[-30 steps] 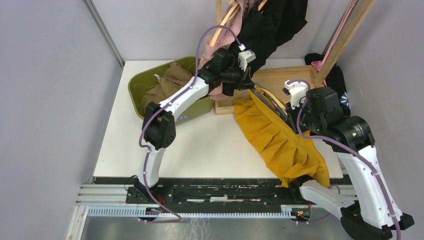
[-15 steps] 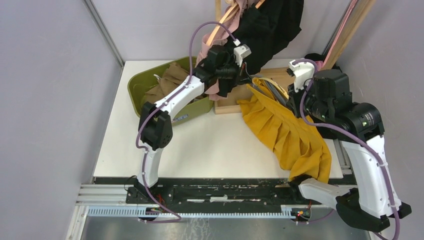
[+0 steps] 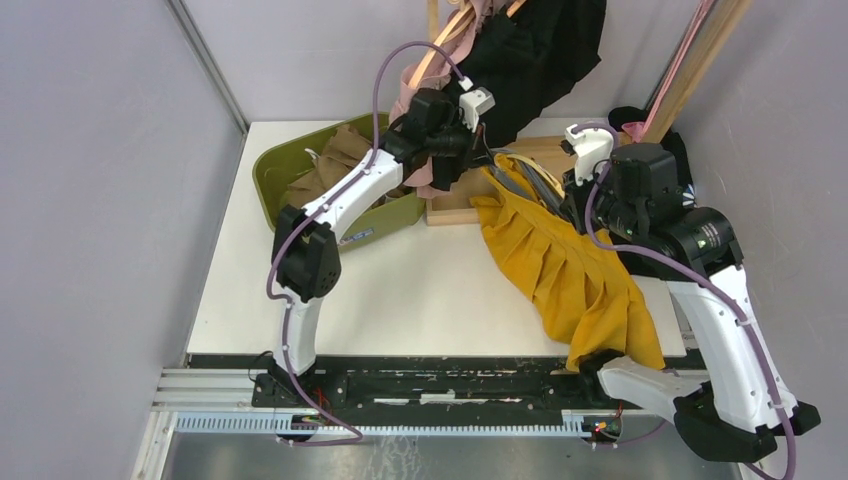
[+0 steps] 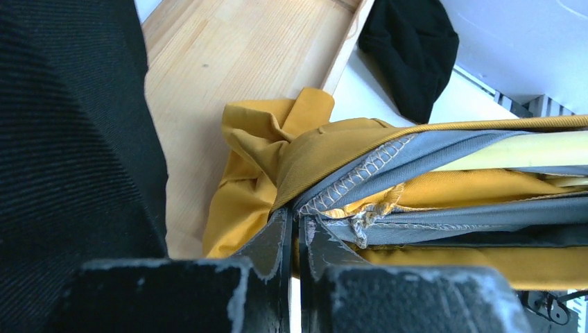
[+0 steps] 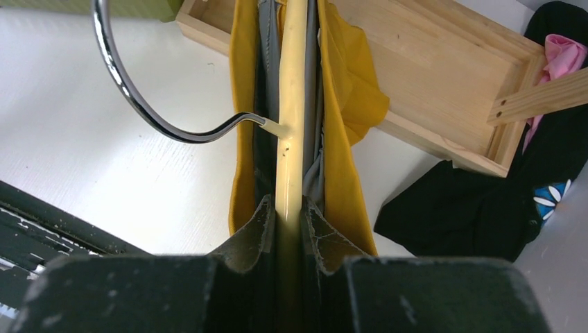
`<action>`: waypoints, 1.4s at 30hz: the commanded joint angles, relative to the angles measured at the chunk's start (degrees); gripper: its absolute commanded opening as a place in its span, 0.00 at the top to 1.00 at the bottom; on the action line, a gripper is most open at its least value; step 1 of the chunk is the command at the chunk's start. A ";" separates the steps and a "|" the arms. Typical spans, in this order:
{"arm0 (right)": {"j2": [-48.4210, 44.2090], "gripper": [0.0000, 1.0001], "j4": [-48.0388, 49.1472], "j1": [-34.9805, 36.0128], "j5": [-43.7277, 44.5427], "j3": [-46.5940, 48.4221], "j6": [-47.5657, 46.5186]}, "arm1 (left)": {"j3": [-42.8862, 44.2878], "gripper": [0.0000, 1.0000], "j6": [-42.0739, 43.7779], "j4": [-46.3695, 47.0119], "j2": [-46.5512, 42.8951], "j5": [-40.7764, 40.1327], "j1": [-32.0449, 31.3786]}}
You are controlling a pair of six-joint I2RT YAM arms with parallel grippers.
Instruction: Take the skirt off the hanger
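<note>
The skirt (image 3: 570, 270) is mustard yellow and pleated, with a grey waistband lining, and it trails across the table's right side to the near edge. My left gripper (image 3: 487, 155) is shut on the far end of the waistband, where the tips (image 4: 294, 222) pinch the grey stitched edge of the skirt (image 4: 326, 149). The hanger (image 5: 291, 104) is a cream bar with a chrome hook (image 5: 139, 104), and it lies inside the waistband. My right gripper (image 5: 288, 208) is shut on that bar, with skirt fabric (image 5: 347, 104) on both sides. From above, the right gripper (image 3: 573, 207) sits at the skirt's top.
An olive bin (image 3: 272, 170) of brown clothes stands at the back left. A wooden tray (image 3: 545, 150) lies under the skirt's top end. Black and pink garments (image 3: 540, 50) hang on the rack behind. More black cloth (image 5: 471, 208) lies right of the tray.
Both arms have carried the top of the skirt and the hanger toward the back of the table. The left gripper shifted back and left. Both grips stayed shut.
</note>
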 commanded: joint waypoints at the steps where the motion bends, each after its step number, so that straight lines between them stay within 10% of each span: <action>1: -3.10 0.99 12.18 0.16 -0.01 0.95 0.65 | -3.69 0.96 -1.41 -4.62 -3.17 -11.95 2.42; 20: -4.33 0.99 -11.39 0.06 0.43 18.42 -0.14 | 6.52 0.97 0.59 -3.87 14.17 -18.40 8.93; 30: -5.65 0.99 7.42 0.16 0.87 3.40 3.05 | 0.72 0.95 -2.34 -5.70 4.96 -9.88 6.53; 33: -3.72 0.99 13.05 0.12 -1.36 1.05 3.98 | -2.19 0.79 -4.57 -4.21 0.37 -6.57 3.75; 39: -0.07 0.99 14.00 0.17 -2.60 2.04 2.13 | -1.73 0.01 -2.19 -8.84 -5.95 -6.72 -1.04; 42: 0.83 0.99 14.05 0.14 -3.28 1.96 1.77 | 0.33 0.01 -0.64 -12.22 -8.40 -10.08 -1.07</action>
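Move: My left hand pinches the left corner of the yellow skirt's waistband. The hanger's end, still inside it, lies about 5 cm to the right, 1 cm back and 2 cm higher. The black garment hangs some 11 cm ahead and 4 cm right, its middle about 5 cm higher; the wooden tray is around 12 cm right, 1 cm back and 21 cm below. From my right hand, clamped on the hanger bar, that waistband corner is about 11 cm ahead, 13 cm left and 9 cm lower. I work the pinched waistband with my left hand: a dip of about 2 cm, a push some 4 cm right towards the hanger's end as it rises again, then back left and down. There I open the fingers wide and let go, easing back and slightly up. My right hand keeps the hanger bar, bobbing up roughly 2.5 cm, then down and forward-left towards the left hand. ##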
